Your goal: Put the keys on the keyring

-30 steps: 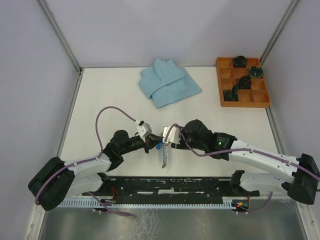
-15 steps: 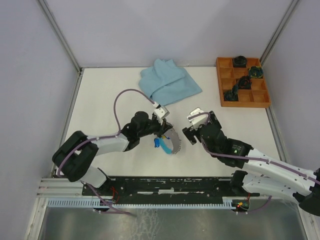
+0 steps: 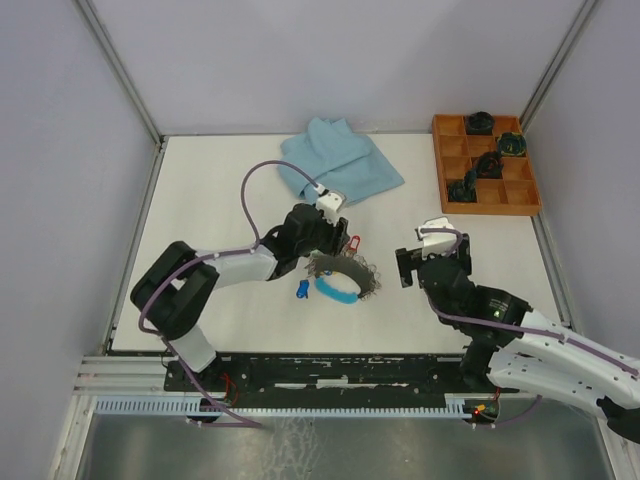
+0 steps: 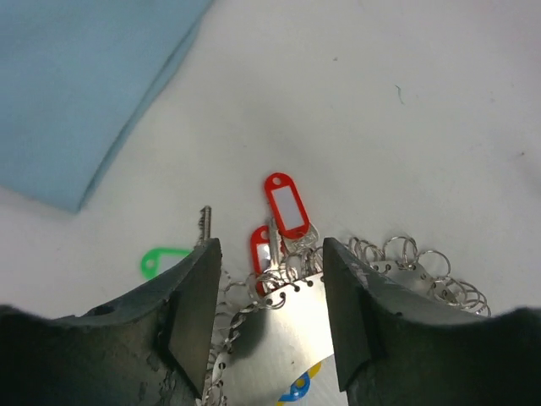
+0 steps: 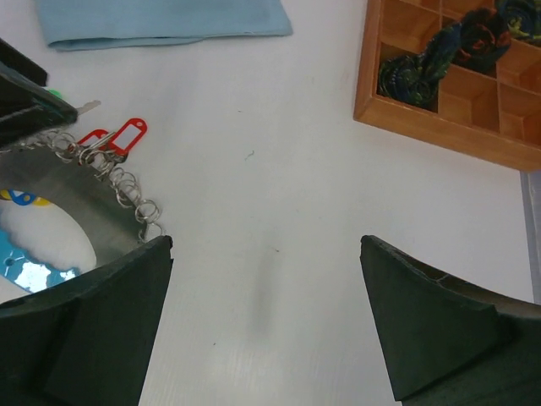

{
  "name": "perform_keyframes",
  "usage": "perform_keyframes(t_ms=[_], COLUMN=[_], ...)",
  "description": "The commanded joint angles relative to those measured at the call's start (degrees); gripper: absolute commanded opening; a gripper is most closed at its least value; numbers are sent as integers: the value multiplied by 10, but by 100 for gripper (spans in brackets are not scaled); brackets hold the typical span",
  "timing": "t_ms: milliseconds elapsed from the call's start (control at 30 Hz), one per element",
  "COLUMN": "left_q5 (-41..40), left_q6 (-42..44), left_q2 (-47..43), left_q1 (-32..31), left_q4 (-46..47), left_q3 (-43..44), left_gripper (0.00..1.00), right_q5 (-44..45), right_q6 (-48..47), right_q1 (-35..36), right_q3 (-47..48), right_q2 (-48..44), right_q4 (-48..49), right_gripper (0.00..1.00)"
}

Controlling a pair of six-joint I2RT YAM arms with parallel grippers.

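The keyring (image 3: 343, 272) lies flat on the white table, a grey coil-edged loop with a light-blue segment (image 3: 336, 293) at its near side. Two red-tagged keys (image 4: 286, 205) hang from its far edge, and a green tag (image 4: 161, 260) lies to their left. A blue-tagged key (image 3: 302, 291) lies just left of the ring. My left gripper (image 3: 328, 250) is open, its fingers (image 4: 193, 309) above the table at the ring's far edge, clear of the metal band (image 4: 287, 338). My right gripper (image 3: 403, 268) stands wide open and empty to the right of the ring (image 5: 59, 199).
A folded light-blue cloth (image 3: 335, 165) lies at the back, close behind the left gripper. A wooden compartment tray (image 3: 485, 165) with dark bundles sits at the back right. Bare table lies under the right gripper (image 5: 266, 245).
The left arm carried the keyring away from the front edge, laid it flat and opened. The right gripper let go, opened wide and drew back to the right.
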Motion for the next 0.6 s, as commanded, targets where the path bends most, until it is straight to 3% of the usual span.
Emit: perform_keyframes(t_ms=[0, 67, 200, 267, 300, 567], left_q5=[-118, -162, -235, -260, -265, -286], left_q6=[-56, -82, -132, -160, -171, -175], left_q2=[-94, -154, -261, -314, -340, -511], left_q1=[-2, -1, -1, -2, -1, -1], left_q4=[-54, -84, -178, -249, -282, -467], left_q3=[-10, -29, -56, -58, -56, -21], left_gripper=[63, 73, 80, 97, 100, 99], right_q5=[85, 98, 104, 116, 116, 122], right_q6=[99, 127, 157, 165, 170, 154], right_q1=[-2, -2, -2, -2, -2, -1], right_q3=[45, 57, 83, 96, 106, 131], right_q2=[-5, -4, -12, -18, -21, -63], right_q4=[-98, -127, -189, -218, -235, -283], right_gripper=[100, 100, 100, 100, 100, 100])
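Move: The keyring with its blue handle lies about 4 cm back from the left hand, level with it sideways and some 8 cm lower. The two red key tags are about 3 cm ahead and 3 cm to the right of that hand, the nearer green tag about 4 cm ahead and 5 cm left, the blue tag about 8 cm back and 9 cm left. From the right hand the keyring is some 17 cm left, 6 cm ahead and 20 cm below. Left and up, then also back, the left hand sweeps away from the keyring and its red tags, roughly 15 cm sideways and 13 cm up, turning some 30 degrees counter-clockwise while its half-open, empty fingers spread wide. The right hand, empty and still wide open, drifts about 6 cm right, also rising and easing back, away from the keyring with a slight clockwise turn. ##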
